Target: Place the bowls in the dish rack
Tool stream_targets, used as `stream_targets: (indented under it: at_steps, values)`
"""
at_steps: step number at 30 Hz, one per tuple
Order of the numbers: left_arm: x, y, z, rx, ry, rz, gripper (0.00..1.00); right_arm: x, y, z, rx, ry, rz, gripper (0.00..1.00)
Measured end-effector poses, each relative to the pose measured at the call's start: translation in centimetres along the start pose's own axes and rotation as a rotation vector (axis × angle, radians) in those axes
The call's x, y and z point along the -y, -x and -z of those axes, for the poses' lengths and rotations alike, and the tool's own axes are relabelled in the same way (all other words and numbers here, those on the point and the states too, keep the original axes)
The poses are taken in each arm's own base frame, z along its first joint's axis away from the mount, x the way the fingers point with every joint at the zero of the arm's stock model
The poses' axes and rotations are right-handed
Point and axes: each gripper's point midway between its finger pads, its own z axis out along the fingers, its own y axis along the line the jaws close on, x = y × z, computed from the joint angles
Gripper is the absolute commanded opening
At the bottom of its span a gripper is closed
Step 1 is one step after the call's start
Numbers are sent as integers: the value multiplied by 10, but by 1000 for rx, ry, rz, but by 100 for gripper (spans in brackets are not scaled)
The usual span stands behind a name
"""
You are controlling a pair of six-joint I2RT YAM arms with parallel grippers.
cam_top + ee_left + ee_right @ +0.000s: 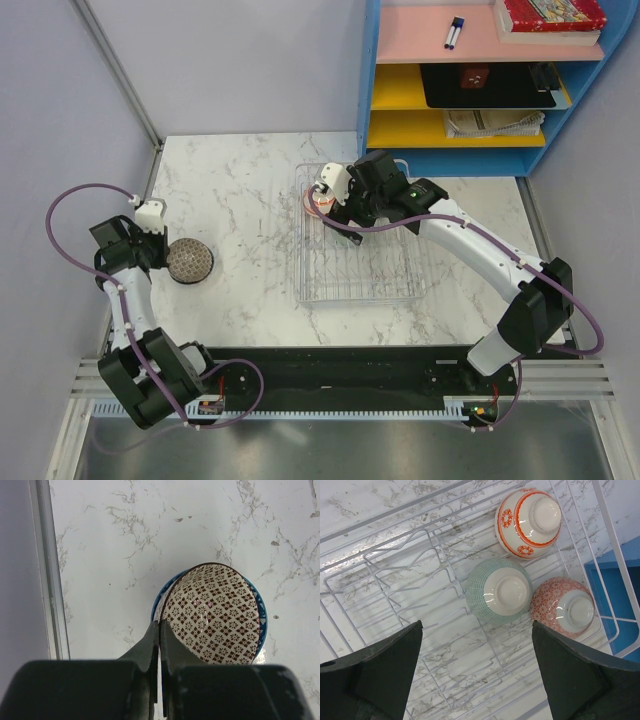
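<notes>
My left gripper (160, 624) is shut on the near rim of the brown diamond-patterned bowl (212, 612), one finger inside and one outside. That bowl is tilted over a blue-rimmed bowl (263, 625) under it. From above, both sit at the table's left (190, 260) beside the left gripper (165, 250). My right gripper (477, 624) is open and empty above the dish rack (405, 587). Three bowls lie upside down in the rack's far corner: a white one with red bands (527, 522), a pale green one (498, 590) and a red-patterned one (562, 607). In the top view the right gripper (322, 200) hides most of them.
The rack (360, 285) lies in the middle of the marble table. A blue shelf unit (480, 90) stands behind the rack at the back right. A metal rail (50, 580) runs along the table's left edge, close to the left gripper.
</notes>
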Motion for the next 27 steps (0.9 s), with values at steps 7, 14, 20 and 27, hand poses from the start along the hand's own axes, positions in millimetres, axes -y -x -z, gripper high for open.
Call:
stream_targets:
  at_steps: [7, 14, 20, 27]
  values:
    - [-3, -4, -2, -19, 13, 3, 20, 0, 0, 0, 1, 1, 1, 98]
    - [-4, -3, -2, -16, 19, 0, 21, 0, 0, 0, 0, 1, 1, 98]
    - [-5, -5, -3, -23, 19, 0, 33, 0, 0, 0, 0, 1, 1, 98]
    - [-4, -31, -17, -92, 5, 3, 43, -1, 0, 0, 1, 1, 1, 98]
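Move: The brown patterned bowl sits tilted in a blue-rimmed bowl, its near-left rim raised between the left fingertips; its middle is about 6 cm right of that hand, 1 cm ahead and 4 cm down. The blue-rimmed bowl under it is centred about the same way over, some 6 cm down, and the metal wall rail runs about 11 cm to the hand's left, level with it. From the right hand the brown bowl lies roughly 43 cm left, 7 cm back and 12 cm lower. The brown bowl's raised rim, still pinched at the left fingertips, is let go as the shut fingers part a little and the left hand eases barely left. After a short pause the fingers spread on to under half open and the hand sinks about 3.5 cm, tipping down some 5 degrees, so that the tips straddle the near-left rim. ##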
